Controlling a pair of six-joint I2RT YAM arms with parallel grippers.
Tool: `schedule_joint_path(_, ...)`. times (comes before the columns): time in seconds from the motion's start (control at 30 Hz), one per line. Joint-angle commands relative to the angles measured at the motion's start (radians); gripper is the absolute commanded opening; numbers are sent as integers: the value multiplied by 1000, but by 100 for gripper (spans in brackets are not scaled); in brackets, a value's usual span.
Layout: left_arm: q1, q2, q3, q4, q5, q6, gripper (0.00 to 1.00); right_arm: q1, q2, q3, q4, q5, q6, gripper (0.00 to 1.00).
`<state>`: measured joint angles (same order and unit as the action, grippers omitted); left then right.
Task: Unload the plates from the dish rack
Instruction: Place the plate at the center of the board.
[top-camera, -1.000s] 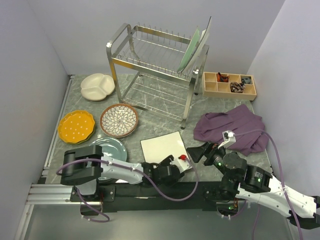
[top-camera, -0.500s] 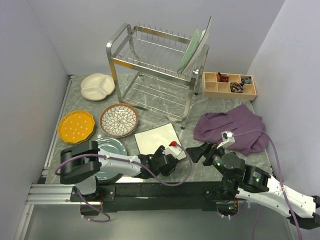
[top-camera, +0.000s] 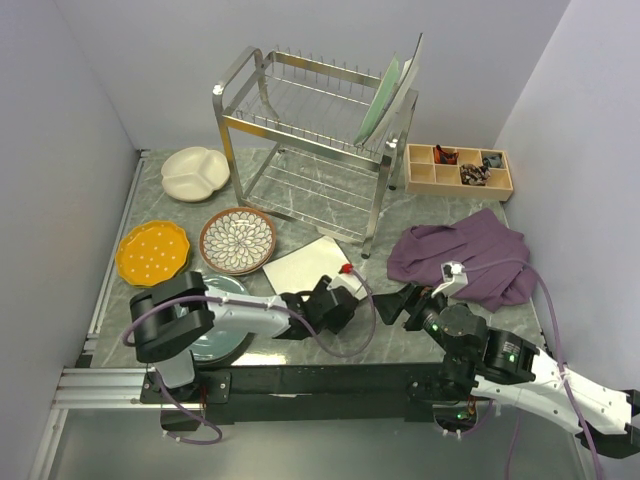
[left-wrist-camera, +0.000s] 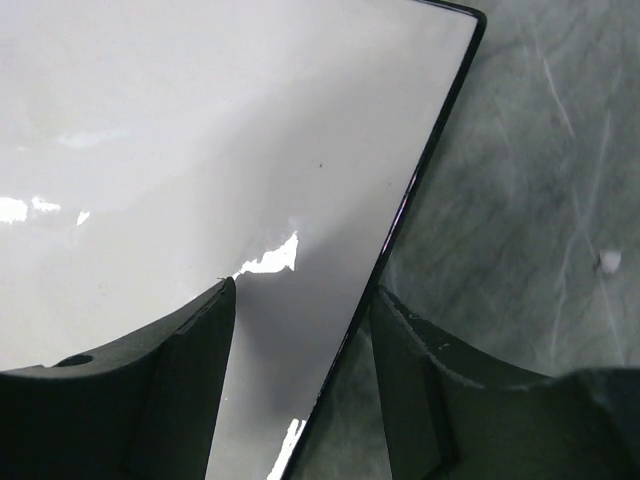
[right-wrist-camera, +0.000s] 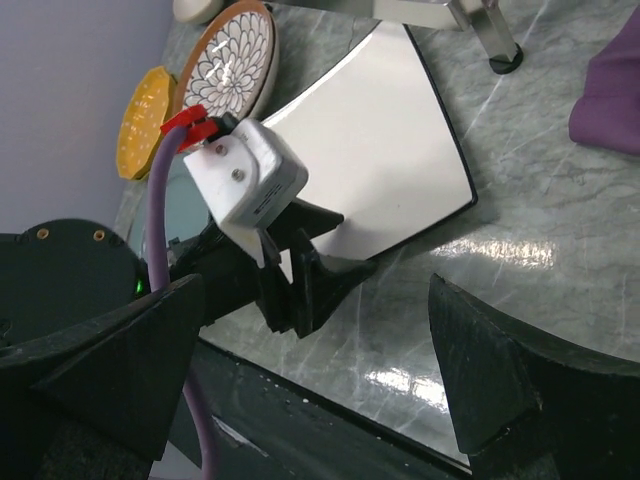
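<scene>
The dish rack (top-camera: 300, 125) stands at the back with a pale green plate (top-camera: 377, 102) and a white plate (top-camera: 408, 72) upright at its right end. A white square plate (top-camera: 303, 267) (right-wrist-camera: 390, 150) lies flat on the table in front of it. My left gripper (top-camera: 322, 288) (left-wrist-camera: 303, 290) (right-wrist-camera: 358, 240) is open, straddling that plate's dark near edge: one finger over the plate (left-wrist-camera: 200, 120), the other over the table. My right gripper (top-camera: 410, 300) (right-wrist-camera: 310, 400) hovers wide open just right of it, holding nothing.
On the left lie a cream divided plate (top-camera: 195, 172), an orange dotted plate (top-camera: 152, 252), a brown petal plate (top-camera: 238, 240) and a grey-blue plate (top-camera: 228, 290) partly under the left arm. A purple cloth (top-camera: 460, 255) and a wooden compartment tray (top-camera: 458, 170) are on the right.
The left gripper has moved away from the near edge and leftward, and the white square plate has slid and turned with it toward the brown plate. The right gripper has barely moved.
</scene>
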<state>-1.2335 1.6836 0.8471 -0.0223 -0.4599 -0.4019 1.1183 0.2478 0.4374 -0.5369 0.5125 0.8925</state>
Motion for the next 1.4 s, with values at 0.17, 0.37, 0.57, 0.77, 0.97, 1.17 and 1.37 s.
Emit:
schedule_joint_path(0.17,43,106,98,15,13,6,59,0,-35,-12,21,3,-1,98)
schedule_joint_path(0.37,65,142,152,16,-3,6,60,0,-47,-22,28,6,-3,99)
schedule_joint_path(0.57,111,139,158,77,9,-9,60,0,-59,-28,26,4,2,98)
schedule_joint_path(0.77,123,163,196,97,0,-3,60,0,-74,-32,20,12,3,98)
schedule_joint_path(0.97,123,197,236,105,-3,-8,61,0,-90,-37,18,15,2,98)
schedule_joint_path(1.17,132,225,271,117,7,-20,61,0,-88,-40,18,20,-1,98)
schedule_joint_path(1.37,131,188,276,88,50,-35,59,0,-97,-39,12,23,2,98)
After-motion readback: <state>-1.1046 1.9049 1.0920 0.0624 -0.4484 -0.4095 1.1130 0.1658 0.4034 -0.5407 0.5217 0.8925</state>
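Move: The white square plate already lies on the table. Its middle is about 9 cm to the left hand's left, 5 cm ahead and 2 cm below; the hand's open fingers straddle its near-right rim. The rack's near-right foot stands roughly 10 cm ahead and 4 cm right; the patterned bowl is some 13 cm ahead, 28 cm left. From the idle right hand the plate lies about 8 cm ahead, 17 cm left and 16 cm below. The left hand sweeps forward about 8 cm and some 5 cm to the right, low over the table and almost level, towards the rack's near-right foot, with one finger over the plate and the other outside its near-right rim. The outer finger, against the rim at the start, pushes the plate forward while the hand works along the rim towards the right corner, turning slightly counter-clockwise; the fingers stay about 60% open and don't pinch. ##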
